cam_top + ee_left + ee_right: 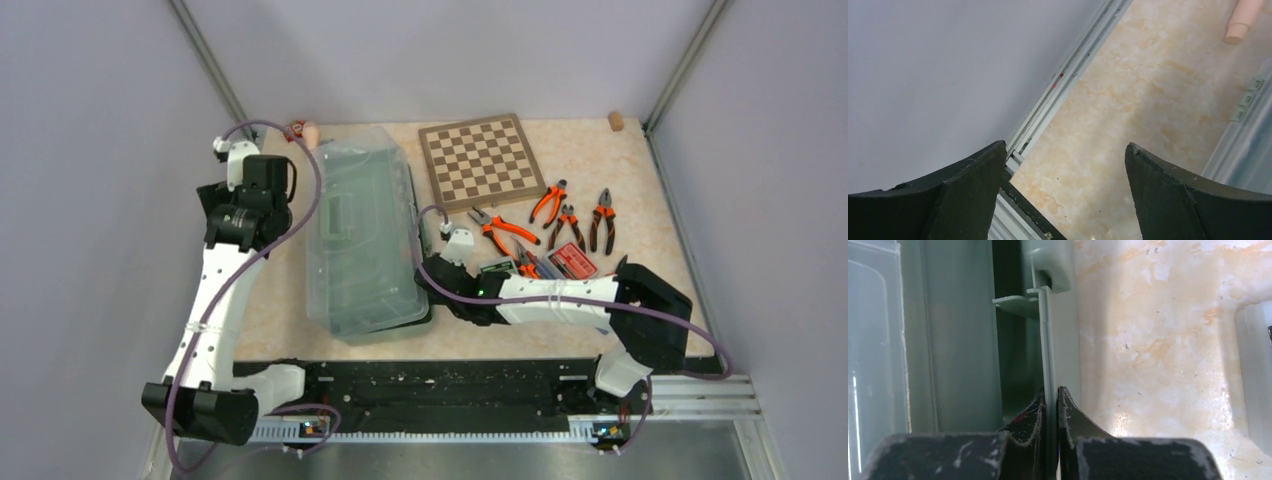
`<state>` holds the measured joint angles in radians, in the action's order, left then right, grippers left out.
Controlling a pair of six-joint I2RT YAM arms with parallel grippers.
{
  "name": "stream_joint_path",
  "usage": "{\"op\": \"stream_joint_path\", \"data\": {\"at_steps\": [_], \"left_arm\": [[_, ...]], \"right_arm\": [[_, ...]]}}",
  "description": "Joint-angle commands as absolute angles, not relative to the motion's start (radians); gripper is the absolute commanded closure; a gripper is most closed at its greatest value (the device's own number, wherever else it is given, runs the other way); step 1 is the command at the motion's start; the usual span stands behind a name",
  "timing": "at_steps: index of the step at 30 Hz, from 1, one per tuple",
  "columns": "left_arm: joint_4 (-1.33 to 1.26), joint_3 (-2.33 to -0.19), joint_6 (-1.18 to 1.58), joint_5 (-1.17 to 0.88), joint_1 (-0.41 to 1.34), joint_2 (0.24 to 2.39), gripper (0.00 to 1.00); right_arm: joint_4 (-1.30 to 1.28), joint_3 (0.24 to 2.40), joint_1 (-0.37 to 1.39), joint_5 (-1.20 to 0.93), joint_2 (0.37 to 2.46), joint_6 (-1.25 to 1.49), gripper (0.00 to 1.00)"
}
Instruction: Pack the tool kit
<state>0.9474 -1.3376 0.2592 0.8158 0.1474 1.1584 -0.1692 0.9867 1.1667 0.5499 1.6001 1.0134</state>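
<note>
The sage-green toolbox (365, 235) with its translucent lid lies left of centre on the table. My right gripper (428, 270) reaches to the box's right side and is shut on a thin green edge of the toolbox (1046, 340), which stands between its jaws at the right gripper (1051, 390). My left gripper (268, 175) hovers just left of the box; in the left wrist view the left gripper (1065, 147) is open over bare tabletop with nothing between its fingers. Orange-handled pliers (505, 228), a red bit case (572, 260), a green case (497, 267) and screwdrivers (530, 265) lie right of the box.
A wooden chessboard (483, 158) lies at the back centre. A pale hammer handle (1243, 22) pokes out behind the toolbox's far left corner. A small wooden block (616, 121) sits in the back right corner. Walls and metal rails close in the table.
</note>
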Motion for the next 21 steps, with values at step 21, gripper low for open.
{"op": "stream_joint_path", "data": {"at_steps": [21], "left_arm": [[0.845, -1.332, 0.429, 0.102, 0.116, 1.092, 0.03]], "right_arm": [[-0.040, 1.036, 1.159, 0.555, 1.520, 1.049, 1.00]]}}
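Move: The tool box's clear lid has its middle about 23 cm to the left hand's right, 3 cm farther out and some 12 cm below; the pink handle lies roughly 22 cm ahead of that hand, 8 cm right and 26 cm down. From the right hand, already on the box's front rim, the lid's middle is about 8 cm ahead, 10 cm left and a little higher. The latch sits 9 cm straight ahead, level, and the green case 14 cm right, 3 cm ahead, 7 cm lower. The right hand keeps the tool box's front rim pinched between its shut fingers and stays in place. The left hand, after a slight drift out to its left, swings back right about 10 cm, nearly level, to the lid's left edge, turning some 35 degrees clockwise and rolling so its wide-open fingers point forward and more steeply down. ##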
